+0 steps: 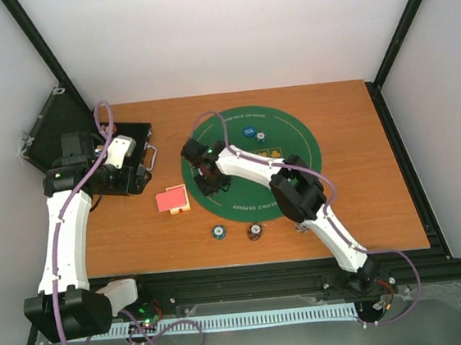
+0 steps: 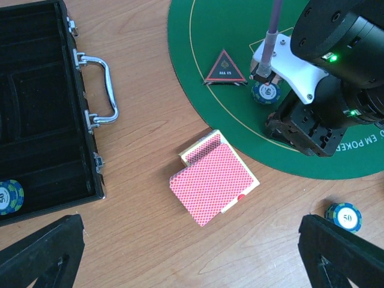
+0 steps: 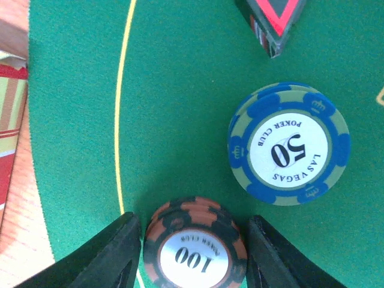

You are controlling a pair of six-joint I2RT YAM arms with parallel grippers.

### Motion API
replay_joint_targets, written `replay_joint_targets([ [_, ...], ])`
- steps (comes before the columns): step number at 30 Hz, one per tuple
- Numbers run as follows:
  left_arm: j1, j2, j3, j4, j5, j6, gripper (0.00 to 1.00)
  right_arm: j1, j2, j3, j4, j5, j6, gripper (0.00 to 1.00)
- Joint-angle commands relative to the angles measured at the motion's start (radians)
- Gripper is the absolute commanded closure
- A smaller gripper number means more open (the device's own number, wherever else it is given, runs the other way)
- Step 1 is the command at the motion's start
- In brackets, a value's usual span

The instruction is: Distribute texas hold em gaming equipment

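Note:
On the green felt mat (image 3: 180,90), a brown-and-black stack of 100 poker chips (image 3: 195,246) sits between the fingers of my right gripper (image 3: 195,252). The jaws stand close on both sides with slim gaps, so it is open. A blue 50 chip stack (image 3: 288,144) and the dark triangular button (image 3: 273,18) lie just beyond. The red-backed cards (image 2: 215,180) rest on the wood beside the mat. My left gripper (image 2: 191,222) hovers wide open above the table near the cards, holding nothing.
The black case (image 2: 36,90) lies open at the left with a stack of chips inside. Three stacks of chips (image 1: 218,233) (image 1: 255,232) sit on the wood near the front edge. A blue round button (image 1: 248,132) lies on the mat's far side.

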Motion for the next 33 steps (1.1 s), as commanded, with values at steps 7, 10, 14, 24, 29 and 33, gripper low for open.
replay_joint_targets([
  [7,0.005,-0.004,0.019,0.011,0.016,0.014,0.0,-0.003,-0.044,-0.021,-0.016,0.017,0.037,0.35],
  [10,0.005,-0.001,0.016,0.011,0.015,0.017,0.0,0.0,-0.129,-0.087,-0.007,0.027,0.049,0.32],
  [14,0.005,-0.004,0.013,0.01,0.022,0.019,0.0,0.016,-0.306,-0.247,0.032,0.044,0.077,0.22],
  [24,0.005,-0.011,0.015,0.003,0.041,0.02,0.0,0.148,-0.692,-0.824,0.133,0.114,0.239,0.1],
  [29,0.005,-0.012,0.025,-0.002,0.049,0.013,0.0,0.173,-0.788,-0.973,0.174,0.101,0.287,0.08],
  [33,0.005,-0.012,0.034,-0.007,0.048,0.006,0.0,0.181,-0.806,-1.017,0.2,0.08,0.29,0.09],
])
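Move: The 100-chip stack on the wood, where my empty right hand goes next, is about 15 cm back and 12 cm to its right, roughly level in height; right now those fingers are around 100 chips set on the mat. The 50 stack on the wood sits some 14 cm straight back from this hand, the grey chip stack 14 cm back and 28 cm right, and the mat's 50 chips 4 cm ahead, 1 cm right. From my left hand the 100 stack is roughly 9 cm back, 33 cm right and 22 cm below. I open my right fingers almost fully to let go of the 100 chips on the mat, holding still at first, then lift and arc back and to the right, about 17 cm back and 14 cm across. After cresting some 7 cm up, I sink again with the fingers wide and pointing down, coming in low over the 100 stack on the wood without gripping it. ##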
